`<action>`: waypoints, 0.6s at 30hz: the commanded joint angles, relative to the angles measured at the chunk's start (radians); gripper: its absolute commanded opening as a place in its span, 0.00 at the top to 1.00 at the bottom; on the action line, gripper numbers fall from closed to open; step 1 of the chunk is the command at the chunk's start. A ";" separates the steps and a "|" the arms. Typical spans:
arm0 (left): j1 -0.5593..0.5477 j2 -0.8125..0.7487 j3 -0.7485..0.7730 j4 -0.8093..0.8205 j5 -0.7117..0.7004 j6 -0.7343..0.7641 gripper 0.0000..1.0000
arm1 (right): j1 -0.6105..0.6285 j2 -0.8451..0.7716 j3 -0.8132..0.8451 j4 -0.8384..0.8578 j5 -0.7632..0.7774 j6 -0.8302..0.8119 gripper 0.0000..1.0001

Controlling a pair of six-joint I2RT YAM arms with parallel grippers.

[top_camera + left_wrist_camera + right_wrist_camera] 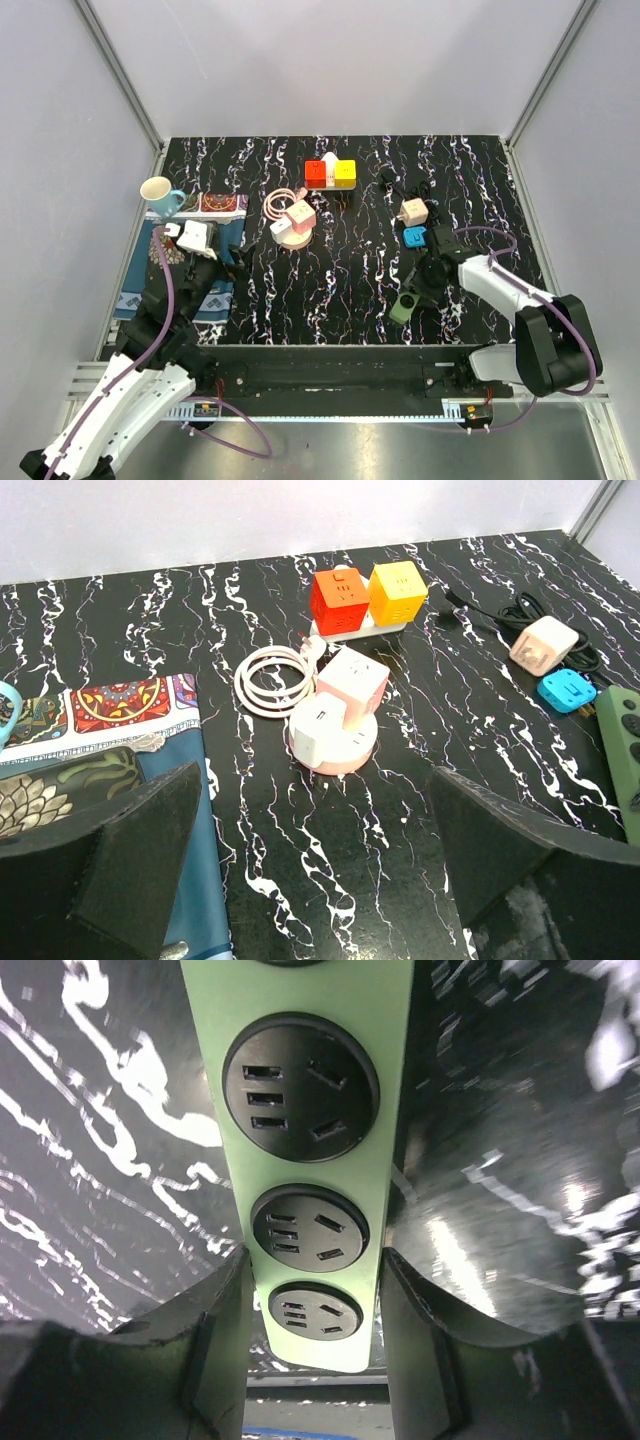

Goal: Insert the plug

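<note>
My right gripper [417, 288] [313, 1290] is shut on a light green power strip [403, 307] [305, 1110], one finger pressed on each long side near its end. The strip's round black sockets face the right wrist camera. A black plug [388, 178] [450, 604] on a black cable lies at the back right, apart from both grippers. My left gripper [215, 262] [315, 810] hangs open over the table's left side with nothing between its fingers. The green strip [626, 750] shows at the right edge of the left wrist view.
A beige charger [414, 211] [543, 645] and a blue adapter [415, 237] [566, 690] lie just behind the right gripper. Red and yellow cube sockets [330, 173] [366, 596] stand at the back. A pink cube on a round base [295, 226] [335, 725], a patterned cloth [215, 210] and a cup [158, 193] lie to the left.
</note>
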 commanded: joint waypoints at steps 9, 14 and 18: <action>-0.008 -0.013 0.006 0.036 0.002 -0.012 0.01 | 0.338 0.235 0.220 0.166 0.053 0.244 0.51; -0.006 -0.009 0.003 0.036 -0.001 -0.012 0.01 | 0.406 0.260 0.262 0.161 0.073 0.261 0.34; -0.008 0.000 0.004 0.038 0.004 -0.010 0.01 | 0.406 0.186 0.295 0.108 0.158 0.172 0.17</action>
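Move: The right hand already holds the green power strip near its near end, so the strip's middle lies about 5 cm ahead and 2 cm to the right. The open table it is brought to is roughly 10 cm left and 1 cm ahead. The blue adaptor sits some 13 cm ahead and 1 cm right, the beige cube about 19 cm straight ahead, all near hand height. From the left hand the strip is around 40 cm right, 4 cm ahead and 25 cm below. Keeping its pinch on the power strip's near end, the right hand drags the strip about 10 cm to the left along the table, quickly at first and then slowing, its far end shoving the blue adaptor and beige cube ahead of it. The hand turns just under 10 degrees counter-clockwise, and over the last stretch the fingers open and let go of the strip while still drifting left. ##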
